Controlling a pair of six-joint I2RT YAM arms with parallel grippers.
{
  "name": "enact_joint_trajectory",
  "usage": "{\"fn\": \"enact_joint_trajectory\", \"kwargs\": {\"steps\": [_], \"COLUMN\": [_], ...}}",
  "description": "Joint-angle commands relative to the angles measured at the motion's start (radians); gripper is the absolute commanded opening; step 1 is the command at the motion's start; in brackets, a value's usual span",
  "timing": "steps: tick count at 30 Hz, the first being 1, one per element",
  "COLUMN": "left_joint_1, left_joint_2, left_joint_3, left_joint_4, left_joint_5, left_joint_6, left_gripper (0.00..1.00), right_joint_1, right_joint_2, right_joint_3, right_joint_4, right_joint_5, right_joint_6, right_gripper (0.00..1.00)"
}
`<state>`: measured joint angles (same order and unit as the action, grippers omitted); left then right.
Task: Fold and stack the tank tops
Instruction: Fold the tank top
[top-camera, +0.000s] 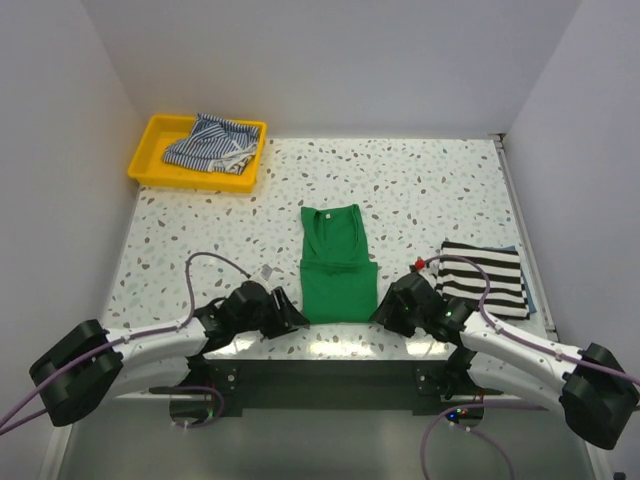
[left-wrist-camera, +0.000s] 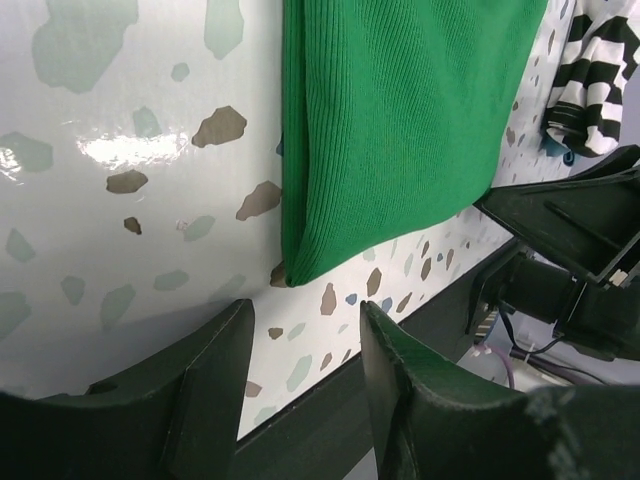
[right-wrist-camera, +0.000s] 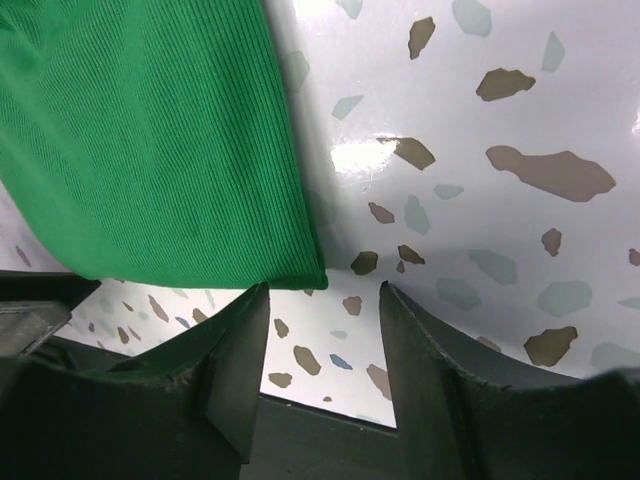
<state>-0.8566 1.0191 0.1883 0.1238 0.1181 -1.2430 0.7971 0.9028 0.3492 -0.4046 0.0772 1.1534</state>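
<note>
The bright green tank top (top-camera: 337, 265) lies flat in the middle of the table, folded narrow, neckline at the far end. My left gripper (top-camera: 296, 312) stands open at its near left corner (left-wrist-camera: 292, 272), nothing between the fingers. At the near right corner (right-wrist-camera: 312, 272) my right gripper (top-camera: 381, 312) is open too, with only bare table between its jaws. A folded black-and-white striped tank top (top-camera: 487, 277) lies at the right; its edge (left-wrist-camera: 590, 80) shows in the left wrist view. The blue-and-white striped tank top (top-camera: 208, 142) sits crumpled in the yellow tray.
The yellow plastic tray (top-camera: 152, 160) stands at the far left corner. The near table edge (top-camera: 330, 345) runs just behind both grippers. The right arm's gripper body (left-wrist-camera: 580, 250) shows in the left wrist view beside the green top.
</note>
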Motion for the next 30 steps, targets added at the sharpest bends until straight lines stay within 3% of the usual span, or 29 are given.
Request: {"fn": "enact_joint_trajectory", "kwargs": {"steps": [1, 17, 23, 26, 30], "left_joint_1": [-0.015, -0.047, -0.047, -0.048, -0.09], "left_joint_2": [0.056, 0.183, 0.211, 0.223, 0.173], "left_joint_3": [-0.027, -0.01, 0.052, 0.083, 0.111], "left_joint_4": [0.071, 0.106, 0.083, 0.06, -0.035], "left_joint_5": [-0.043, -0.104, -0.115, -0.117, -0.115], "left_joint_6": [-0.038, -0.044, 0.034, 0.076, 0.089], "left_gripper": [0.52, 0.37, 0.14, 0.0, 0.0], "right_joint_1": [0.001, -0.001, 0.001, 0.002, 0.011], "right_joint_2": [-0.008, 0.048, 0.084, 0.079, 0.065], "right_joint_3": [-0.045, -0.082, -0.032, 0.003, 0.04], "right_joint_4": [0.046, 0.136, 0.096, 0.057, -0.011], "right_joint_5": [-0.014, 0.036, 0.078, 0.087, 0.061], "right_joint_6": [0.084, 0.106, 0.037, -0.01, -0.075], "right_gripper": [0.51, 0.3, 0.17, 0.05, 0.0]}}
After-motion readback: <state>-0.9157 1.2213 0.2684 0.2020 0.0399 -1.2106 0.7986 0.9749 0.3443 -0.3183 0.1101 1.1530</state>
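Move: The green tank top's left bottom corner lies just ahead of the left hand, about 1 cm forward, 2 cm to its right and 2 cm below. Its right bottom corner is roughly 1 cm forward, 1 cm left and 1 cm below the right hand, some 16 cm to the right of the other corner. The folded striped top lies about 21 cm to the right of the right hand and 9 cm farther out. Easing rightward, down and forward, some 2 cm to the right and about 1 cm each in the other two, the left hand brings its half-open fingers over the tank top's left bottom corner and shuts them, pinching it. At the same time the right hand creeps about 1 cm forward and 1 cm down, edging left and then partly back, and closes from half open on the right bottom corner. ##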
